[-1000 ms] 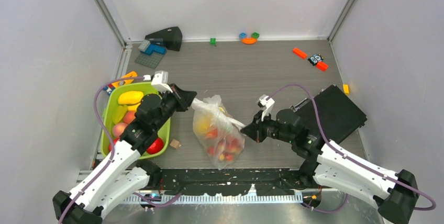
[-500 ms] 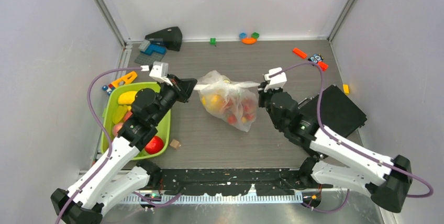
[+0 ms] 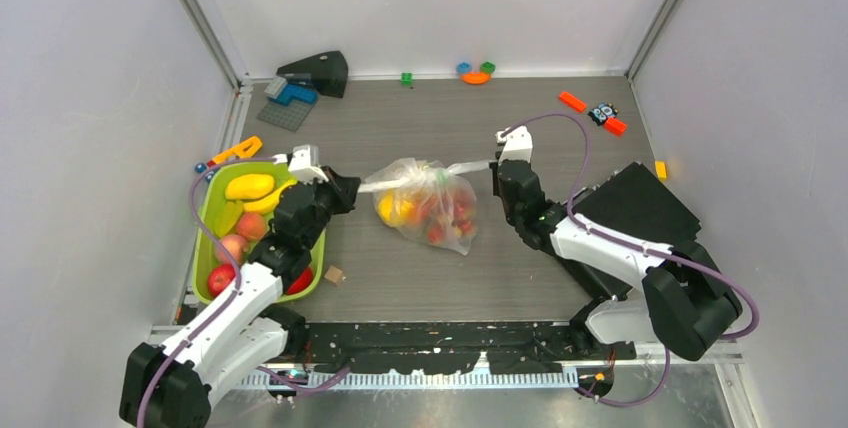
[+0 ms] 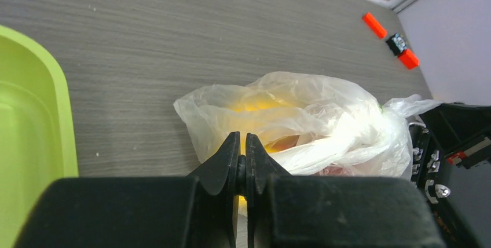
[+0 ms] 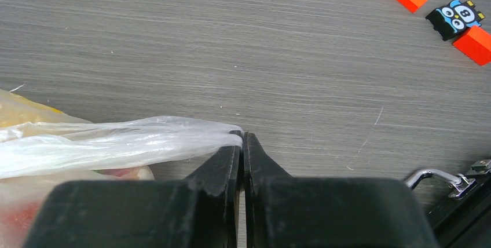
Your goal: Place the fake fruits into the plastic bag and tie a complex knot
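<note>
The plastic bag (image 3: 428, 206) lies mid-table with several fake fruits inside, yellow and red showing through. My left gripper (image 3: 352, 188) is shut on the bag's left handle strand (image 3: 380, 185). My right gripper (image 3: 496, 162) is shut on the right handle strand (image 3: 465, 165). Both strands are stretched taut, away from each other, over the bag's top. In the left wrist view the shut tips (image 4: 242, 143) sit right against the bag (image 4: 301, 109). In the right wrist view the handle (image 5: 116, 143) runs into the shut tips (image 5: 243, 138). Whether a knot is formed I cannot tell.
A lime-green tray (image 3: 204, 238) at the left holds more fruits: a yellow one (image 3: 249, 186), a peach (image 3: 232, 246), a red apple (image 3: 220, 279). A black case (image 3: 640, 213) lies at the right. Toy bricks (image 3: 575, 101) and a black wedge (image 3: 318, 70) sit at the back, a small cube (image 3: 334, 275) by the tray.
The right gripper swung from the near side to the far right of the bag, carrying its handle. The bag shifted toward the back, and both handles are now pulled straight.
</note>
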Motion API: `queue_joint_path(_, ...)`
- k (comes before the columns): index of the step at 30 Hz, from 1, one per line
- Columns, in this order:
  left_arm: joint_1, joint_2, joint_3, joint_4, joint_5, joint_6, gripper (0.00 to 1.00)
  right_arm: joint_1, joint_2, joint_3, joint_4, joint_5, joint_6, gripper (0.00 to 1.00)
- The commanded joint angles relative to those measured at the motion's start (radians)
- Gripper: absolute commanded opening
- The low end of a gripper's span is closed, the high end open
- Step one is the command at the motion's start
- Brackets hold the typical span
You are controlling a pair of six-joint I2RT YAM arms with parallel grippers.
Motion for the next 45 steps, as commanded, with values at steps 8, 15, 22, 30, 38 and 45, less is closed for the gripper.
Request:
queue_joint_path(8, 0.060, -0.094, 0.197, -0.014, -0.114, 0.100, 0.00, -0.095, -0.133, 0.067, -0.037, 0.237, -0.107, 0.05)
queue_joint_path(15, 0.067, -0.107, 0.193, -0.042, -0.137, 0.157, 0.00, -0.169, -0.092, 0.096, -0.034, 0.206, -0.186, 0.05)
queue_joint_path(22, 0.190, -0.063, -0.001, 0.053, -0.143, 0.070, 0.00, -0.298, -0.011, 0.015, -0.026, 0.194, -0.170, 0.05)
queue_joint_path(30, 0.221, -0.050, 0.009, 0.060, -0.089, 0.087, 0.00, -0.325, -0.017, 0.033, -0.055, 0.173, -0.167, 0.05)
queue_joint_path(38, 0.220, 0.029, 0.073, 0.112, 0.035, 0.064, 0.00, -0.323, -0.049, 0.022, -0.025, 0.060, -0.154, 0.05)
queue_joint_path(45, 0.218, 0.065, 0.079, 0.121, 0.086, 0.057, 0.00, -0.320, -0.021, 0.028, -0.029, -0.018, -0.152, 0.05)
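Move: The bag's knotted neck is drawn out between the hands: the knot lies about 19 cm to the left hand's right, some 2 cm farther out and 2 cm lower. From the right hand it is about 15 cm left, 2 cm back and 2 cm down. The fruit-filled bag body hangs about 4 cm back of the knot and some 5 cm below it. The green bin is about 24 cm left of the left hand, 7 cm back and 16 cm lower. With one end of the plastic bag's neck in each gripper, the knot is pulled from both sides: both hands lift some 8 to 10 cm and sink again while easing apart, then part quickly away from the knot. The right, keeping its grip, ends about 13 cm to the right and turned some 15 degrees clockwise; the left goes about 5 cm left and a little forward, its end coming free and its fingers shutting on nothing. ##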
